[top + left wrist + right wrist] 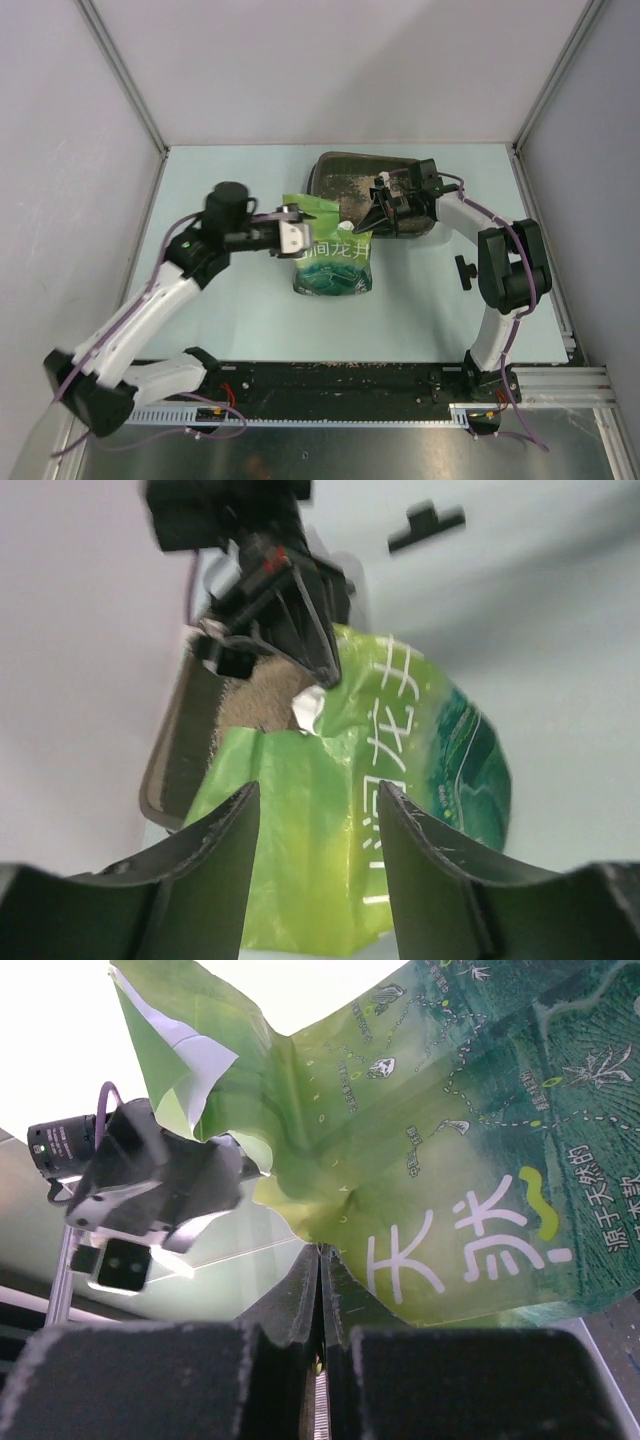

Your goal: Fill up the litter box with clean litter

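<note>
The litter box (330,162) is a dark tray at the back centre of the table, with tan clean litter (262,695) on its floor. A green bag (335,262) printed with white characters stands in front of it, its torn top leaning toward the tray. My right gripper (322,1252) is shut on the bag's upper edge, just over the tray's near rim (368,222). Left of the bag's top, my left gripper (318,790) stands open, with the bag's green film (300,850) just beyond its fingertips and nothing gripped.
Grey walls close in the pale green table (230,300) on the left, back and right. A black rail (400,385) runs along the near edge by the arm bases. A small black object lies on the table, left of the right arm.
</note>
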### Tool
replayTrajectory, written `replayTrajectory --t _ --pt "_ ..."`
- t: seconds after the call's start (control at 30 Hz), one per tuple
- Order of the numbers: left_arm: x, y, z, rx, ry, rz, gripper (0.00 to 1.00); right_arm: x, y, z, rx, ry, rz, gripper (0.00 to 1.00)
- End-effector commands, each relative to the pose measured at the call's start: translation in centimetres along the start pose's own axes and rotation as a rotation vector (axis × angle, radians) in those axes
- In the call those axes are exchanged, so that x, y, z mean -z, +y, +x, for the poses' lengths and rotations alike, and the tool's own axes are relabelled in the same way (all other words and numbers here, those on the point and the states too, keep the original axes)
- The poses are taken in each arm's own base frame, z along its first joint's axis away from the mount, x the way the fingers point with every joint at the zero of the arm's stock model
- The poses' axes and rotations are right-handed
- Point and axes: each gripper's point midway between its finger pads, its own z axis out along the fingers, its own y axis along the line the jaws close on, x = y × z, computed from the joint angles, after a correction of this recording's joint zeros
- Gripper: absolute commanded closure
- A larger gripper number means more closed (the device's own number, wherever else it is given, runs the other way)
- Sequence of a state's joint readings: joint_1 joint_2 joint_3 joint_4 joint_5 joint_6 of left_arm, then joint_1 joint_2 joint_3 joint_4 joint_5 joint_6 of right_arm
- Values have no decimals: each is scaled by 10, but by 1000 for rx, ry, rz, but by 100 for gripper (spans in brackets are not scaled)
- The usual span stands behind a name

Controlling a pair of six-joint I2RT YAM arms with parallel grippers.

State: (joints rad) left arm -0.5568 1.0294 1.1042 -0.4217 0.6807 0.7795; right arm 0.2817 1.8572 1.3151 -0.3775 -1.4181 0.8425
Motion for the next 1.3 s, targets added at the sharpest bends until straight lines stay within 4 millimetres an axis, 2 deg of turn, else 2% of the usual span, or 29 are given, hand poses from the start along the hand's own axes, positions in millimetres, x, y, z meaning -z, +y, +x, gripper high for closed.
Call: replayTrajectory --t 0.0,0.17,0.27,0.47,0.7,1.07,1.2,1.27 --pt "-31 -7 47 -225 149 91 46 13 31 30 0 166 -134 100" --pt "-53 -19 62 -277 183 142 48 13 28 35 -20 168 -135 100" --pt "-58 -19 70 -286 205 134 49 14 25 36 -34 168 -136 100" --pt "-63 -13 82 -290 240 88 50 14 24 36 -40 166 -135 100" --pt "-66 -27 99 -275 262 133 49 15 21 34 -56 159 -134 100" --pt "-69 -24 118 -197 348 113 74 21 15 25 -60 124 -134 100" --pt "-67 -17 114 -161 355 82 82 37 18 8 73 25 -117 77" --pt "-66 -14 117 -106 362 63 85 55 28 -4 195 -59 -108 74"
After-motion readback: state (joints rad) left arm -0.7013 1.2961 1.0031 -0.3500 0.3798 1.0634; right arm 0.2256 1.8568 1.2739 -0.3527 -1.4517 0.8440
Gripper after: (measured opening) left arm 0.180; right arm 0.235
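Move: The left rim of the litter bag lies about 12 cm below the left hand, some 4 cm ahead and 3 cm to its right; the bag's middle is about 3 cm ahead, 6 cm right and 21 cm down. From the left hand, the litter box is some 20 cm ahead, 13 cm right and 27 cm down. From the right hand, already shut on the bag's right edge, that left rim is about 8 cm left, 1 cm back and 3 cm lower. Down about 12 cm, fast at first and then slowly, with some 4 cm forward, the left hand sinks onto the bag's left rim, its fingers tipping about 20 degrees farther down and closing from half open until they pinch the green film. The right hand keeps nearly still at the bag's right edge, then starts to open and draws about 2 cm to its right. ##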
